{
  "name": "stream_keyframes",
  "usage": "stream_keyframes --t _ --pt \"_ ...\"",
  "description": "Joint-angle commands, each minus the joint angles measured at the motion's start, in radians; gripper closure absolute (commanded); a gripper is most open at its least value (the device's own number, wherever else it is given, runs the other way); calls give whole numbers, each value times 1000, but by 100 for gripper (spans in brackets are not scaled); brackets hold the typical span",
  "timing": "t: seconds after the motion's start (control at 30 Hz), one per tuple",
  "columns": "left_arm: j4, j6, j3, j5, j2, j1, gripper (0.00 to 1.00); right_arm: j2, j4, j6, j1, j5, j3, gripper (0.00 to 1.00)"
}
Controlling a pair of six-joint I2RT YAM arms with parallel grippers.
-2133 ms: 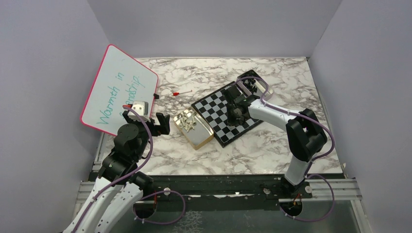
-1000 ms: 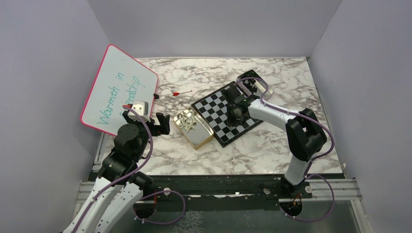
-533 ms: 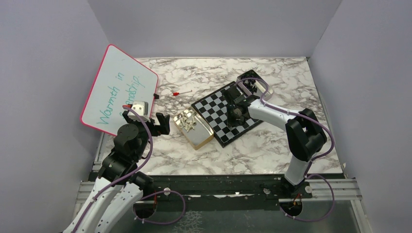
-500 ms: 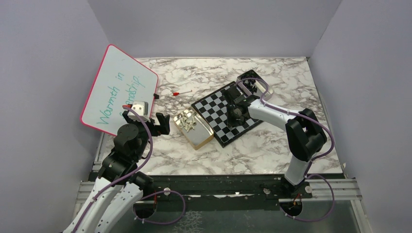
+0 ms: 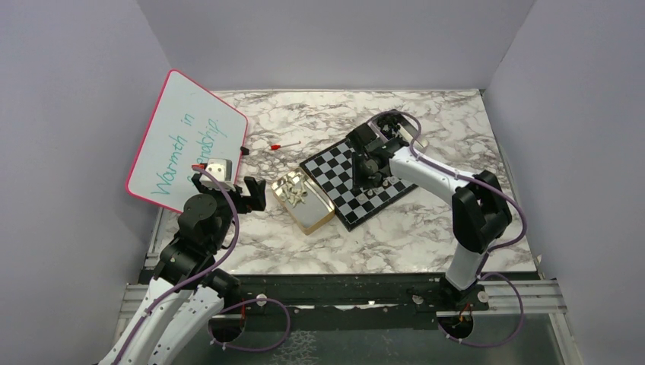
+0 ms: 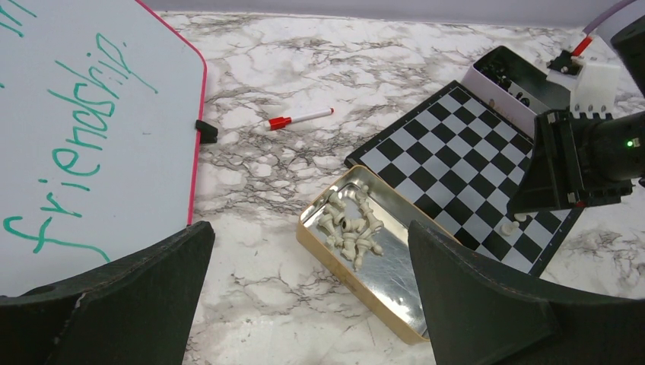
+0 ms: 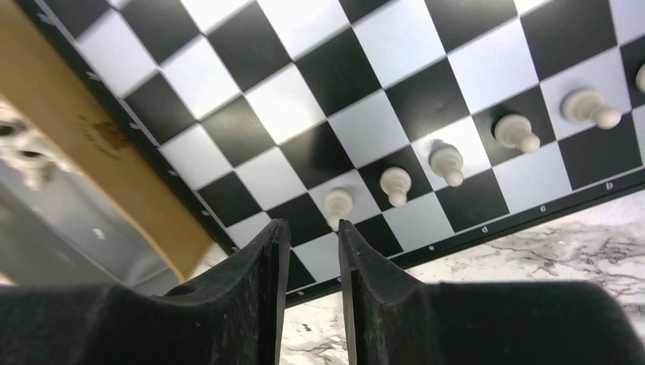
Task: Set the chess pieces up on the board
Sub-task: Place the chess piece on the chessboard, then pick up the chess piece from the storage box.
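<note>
The chequered board (image 5: 328,171) lies right of centre on the marble table. My right gripper (image 5: 368,178) hovers over its near-right part. In the right wrist view this gripper (image 7: 313,226) is open by a narrow gap with nothing between the fingers. Just beyond its tips, several pale pawns (image 7: 395,182) stand in a row along the board (image 7: 281,106) edge. More pale chess pieces (image 6: 350,228) lie in a heap in a gold tin (image 6: 395,285). My left gripper (image 6: 308,232) is wide open and empty, held above the table left of that tin.
A second tin (image 5: 407,133) with black pieces sits behind the board's far right corner. A pink-framed whiteboard (image 5: 182,144) leans at the left. A red-capped marker (image 5: 281,144) lies on the table behind the gold tin (image 5: 304,201).
My right gripper has parted its fingers and drawn up and back from the board's near edge, and a pale pawn now stands there. The left arm has not moved.
</note>
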Motion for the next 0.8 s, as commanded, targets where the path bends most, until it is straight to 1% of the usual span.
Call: stream_keyframes --t 0.0,0.13,0.3,0.43,0.57,0.77 --pt "29 9 -8 -2 -15 -5 1 -24 -35 -17 12 -25 108 65" --pt "29 11 -8 -5 -24 -5 1 19 -24 -39 39 -42 193 64" --pt "29 12 -8 -5 -26 -6 1 67 81 -73 101 -75 243 64" --pt "27 13 -8 -14 -26 -5 1 129 121 -99 192 -28 305 64" --pt "25 13 -7 -18 -32 -5 1 178 200 -144 254 -23 310 65" --pt "24 13 -4 -22 -28 -5 1 264 246 -152 291 -41 315 67"
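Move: The loose white pieces in the gold tray lie about 19 cm to the right hand's left, 2 cm ahead and 4 cm below. The gold tray's middle is some 16 cm to its left and 1 cm back; the last placed pawn stands 4 cm below and 1 cm back, straight in line. From the left hand the white pieces are about 10 cm ahead, 8 cm right and 23 cm below. Right hand arcs left about 17 cm to the gold tray, rising then sinking, turning counter-clockwise, fingers staying part-open. ##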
